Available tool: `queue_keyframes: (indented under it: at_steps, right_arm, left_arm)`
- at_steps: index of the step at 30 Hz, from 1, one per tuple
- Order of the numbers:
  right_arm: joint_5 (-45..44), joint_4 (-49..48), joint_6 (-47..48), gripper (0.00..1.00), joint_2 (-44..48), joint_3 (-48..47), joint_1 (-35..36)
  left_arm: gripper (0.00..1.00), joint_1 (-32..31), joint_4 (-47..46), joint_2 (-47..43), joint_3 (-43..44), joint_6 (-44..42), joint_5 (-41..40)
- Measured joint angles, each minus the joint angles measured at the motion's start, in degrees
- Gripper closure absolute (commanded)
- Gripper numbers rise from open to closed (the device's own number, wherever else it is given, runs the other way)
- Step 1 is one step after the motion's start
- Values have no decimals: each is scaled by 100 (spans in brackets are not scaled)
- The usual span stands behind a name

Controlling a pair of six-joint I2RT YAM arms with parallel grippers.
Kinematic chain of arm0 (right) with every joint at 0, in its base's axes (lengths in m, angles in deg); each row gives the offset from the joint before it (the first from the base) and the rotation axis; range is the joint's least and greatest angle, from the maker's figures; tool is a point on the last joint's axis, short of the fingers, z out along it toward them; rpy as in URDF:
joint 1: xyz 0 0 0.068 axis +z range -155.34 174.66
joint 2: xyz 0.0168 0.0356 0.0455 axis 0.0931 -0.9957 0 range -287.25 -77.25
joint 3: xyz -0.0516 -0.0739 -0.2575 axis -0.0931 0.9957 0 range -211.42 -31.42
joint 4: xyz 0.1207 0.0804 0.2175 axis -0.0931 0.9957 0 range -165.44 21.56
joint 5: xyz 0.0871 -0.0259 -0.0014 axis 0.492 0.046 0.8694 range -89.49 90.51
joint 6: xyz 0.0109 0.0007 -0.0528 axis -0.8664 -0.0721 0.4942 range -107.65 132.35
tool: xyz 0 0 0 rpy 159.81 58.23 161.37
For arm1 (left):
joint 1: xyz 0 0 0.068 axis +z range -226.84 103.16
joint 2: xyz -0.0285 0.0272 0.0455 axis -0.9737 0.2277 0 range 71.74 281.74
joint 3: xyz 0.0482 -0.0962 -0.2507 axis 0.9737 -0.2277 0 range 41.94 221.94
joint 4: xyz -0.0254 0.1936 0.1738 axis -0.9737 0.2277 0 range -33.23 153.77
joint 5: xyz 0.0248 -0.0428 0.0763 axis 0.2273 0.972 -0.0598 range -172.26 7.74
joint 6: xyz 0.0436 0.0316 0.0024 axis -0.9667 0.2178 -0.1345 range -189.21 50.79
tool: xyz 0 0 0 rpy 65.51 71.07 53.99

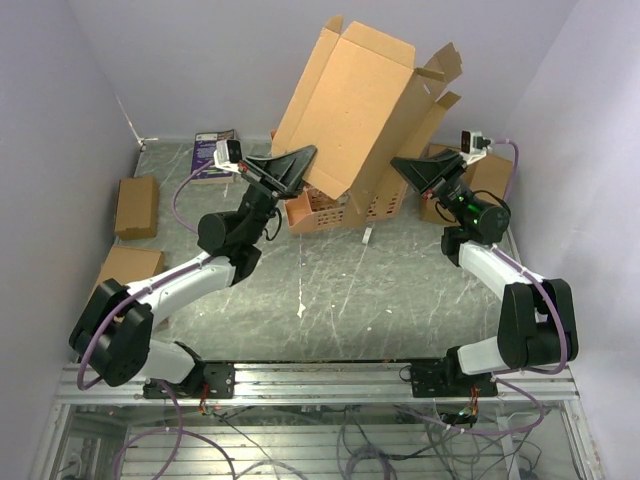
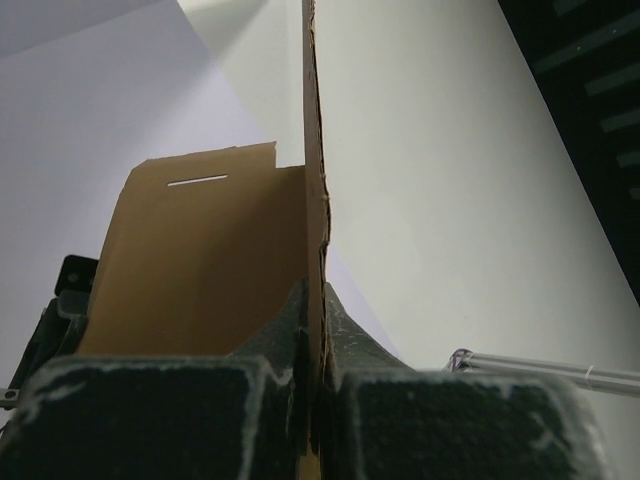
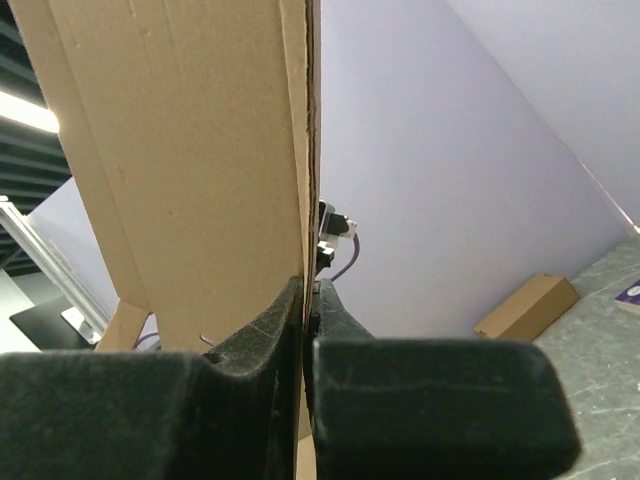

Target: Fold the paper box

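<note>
The paper box point(image 1: 350, 105) is a plain brown cardboard sheet with flaps, held up in the air above the back of the table and tilted to the right. My left gripper point(image 1: 305, 158) is shut on its lower left edge. In the left wrist view the cardboard edge point(image 2: 314, 200) runs straight up from between the jaws of my left gripper point(image 2: 316, 300). My right gripper point(image 1: 402, 165) is shut on the sheet's lower right flap. Seen from the right wrist, the paper box point(image 3: 210, 150) rises from the pinched jaws of that gripper point(image 3: 308, 290).
An orange lattice rack point(image 1: 330, 210) stands under the raised sheet. Ready-made brown boxes sit at the left point(image 1: 136, 206), lower left point(image 1: 128, 268) and right point(image 1: 488, 172). A dark booklet point(image 1: 212, 153) lies at the back left. Purple walls close in on both sides.
</note>
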Motion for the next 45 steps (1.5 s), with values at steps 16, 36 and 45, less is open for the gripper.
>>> queue_keyframes:
  at_steps: [16, 36, 45]
  right_arm:
    - [1165, 136, 1255, 16, 988, 428, -1108]
    - [3045, 11816, 13219, 0, 1969, -2039, -1768]
    - [3268, 12826, 14646, 5, 1659, -1932, -1714]
  left_arm:
    - [93, 1248, 221, -675, -629, -308, 166]
    - [93, 2846, 5064, -1799, 321, -4216, 4430]
    - [93, 2846, 6332, -1683, 463, -5056, 5390]
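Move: Pinched by both hands at opposite edges, the paper box has its middle about 7 cm ahead of the left hand, 9 cm to its right and 4 cm above. From the right hand that middle lies roughly 3 cm ahead, 6 cm left and 10 cm above. On the table, from the right hand, the orange rack stands some 31 cm ahead, 7 cm left and 30 cm below; a small white object lies about 15 cm ahead, level sideways, and 41 cm below. Opening wide, the right fingers let go of the box's edge, and that hand draws off some 12 cm down and 8 cm right, turning to point left and slightly down. The left hand keeps its pinch, swings left and a little forward, then sinks and eases back right, ending about 13 cm lower and 6 cm left as it rolls roughly 60 degrees until its fingers point rightward, near level. ##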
